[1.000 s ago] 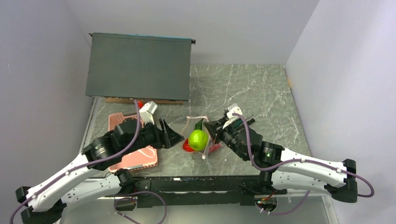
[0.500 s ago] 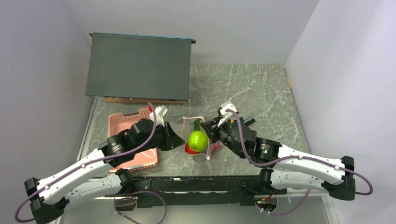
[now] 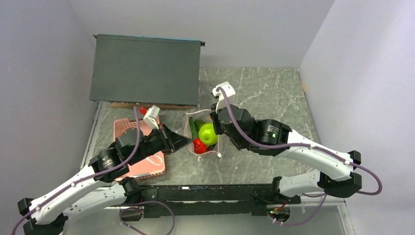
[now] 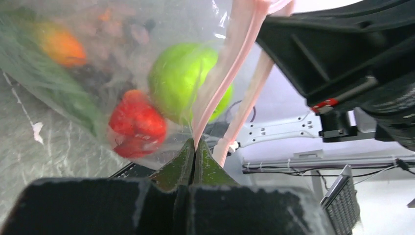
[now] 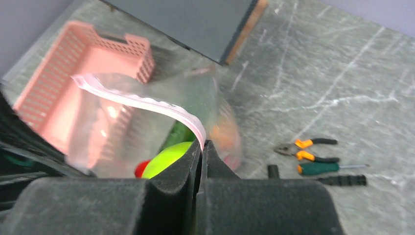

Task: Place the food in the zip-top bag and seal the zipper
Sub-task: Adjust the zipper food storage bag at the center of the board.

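The zip-top bag (image 3: 202,138) hangs between my two grippers, its mouth partly open. Inside it lies the food: a green apple (image 3: 208,133), a red fruit (image 3: 199,146) and a long green pod (image 3: 195,126). In the left wrist view the apple (image 4: 183,81), the red fruit (image 4: 137,120) and an orange piece (image 4: 61,44) show through the clear plastic. My left gripper (image 4: 195,144) is shut on the pink zipper (image 4: 220,83) at the bag's left edge. On the opposite end of the zipper (image 5: 147,104) my right gripper (image 5: 202,143) is also shut.
A pink slotted basket (image 3: 128,128) sits left of the bag, under my left arm. A dark grey box (image 3: 146,68) stands at the back left. Orange-handled pliers (image 5: 306,147) and a green-handled screwdriver (image 5: 323,168) lie on the marble table (image 3: 264,93) to the right.
My left gripper went from open to shut on the bag's zipper edge. The right arm swung toward the back, carrying the bag's mouth with it, and the bag shifted back and left.
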Available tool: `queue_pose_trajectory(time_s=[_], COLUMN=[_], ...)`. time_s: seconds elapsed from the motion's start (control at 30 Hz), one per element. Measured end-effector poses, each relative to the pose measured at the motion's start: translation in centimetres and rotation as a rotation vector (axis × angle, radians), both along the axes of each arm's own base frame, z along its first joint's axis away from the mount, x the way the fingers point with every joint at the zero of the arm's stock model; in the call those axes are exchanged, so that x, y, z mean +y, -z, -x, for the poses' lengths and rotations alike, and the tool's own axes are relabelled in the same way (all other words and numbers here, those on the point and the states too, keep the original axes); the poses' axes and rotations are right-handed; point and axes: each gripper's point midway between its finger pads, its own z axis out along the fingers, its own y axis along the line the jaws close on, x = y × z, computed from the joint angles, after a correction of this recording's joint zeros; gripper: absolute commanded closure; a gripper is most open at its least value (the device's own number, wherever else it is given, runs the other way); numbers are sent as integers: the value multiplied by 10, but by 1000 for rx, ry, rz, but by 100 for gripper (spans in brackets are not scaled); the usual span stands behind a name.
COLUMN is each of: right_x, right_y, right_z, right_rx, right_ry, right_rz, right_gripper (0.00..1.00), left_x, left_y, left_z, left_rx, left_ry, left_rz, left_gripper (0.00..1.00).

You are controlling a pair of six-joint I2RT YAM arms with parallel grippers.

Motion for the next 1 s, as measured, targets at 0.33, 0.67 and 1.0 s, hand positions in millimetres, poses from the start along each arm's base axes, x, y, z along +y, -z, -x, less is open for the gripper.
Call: queue_pose_trajectory(time_s=[0.33, 0.67, 1.0], right_x=[4, 28, 15], right_y=[23, 42, 52], right_z=[-4, 17, 46], right_rx=[65, 121, 129], right_ry=[16, -167, -326], right_rz=[198, 161, 123], right_gripper=[100, 80, 24], left_x=[-7, -10, 1], left_y=[-5, 10, 5], left_z=[-3, -8, -14], left_rx=[-1, 31, 31], left_ry=[-15, -54, -125], left_rz=[133, 240, 295], left_gripper=[100, 100, 100])
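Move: Just beyond the left fingertips, which pinch its rim, the zip-top bag's middle lies about 4 cm ahead, 5 cm right and 9 cm below; from the right fingertips, also on the rim, some 4 cm back, 4 cm left and 13 cm below. The green fruit inside sits about 4 cm back, 3 cm left and 16 cm below the right hand. The pink basket lies roughly 26 cm left of the left hand, 2 cm farther out and 16 cm lower. Sinking some 5 cm and then drawing back nearly as far, the right hand follows the bag's rim down, turns about 20 degrees counter-clockwise and opens wide in the second half, letting go of the rim with the fingers still around it; it first drifts left, then partly back right. The left hand keeps its pinch nearly in place, rolling about 15 degrees so its left side dips. ##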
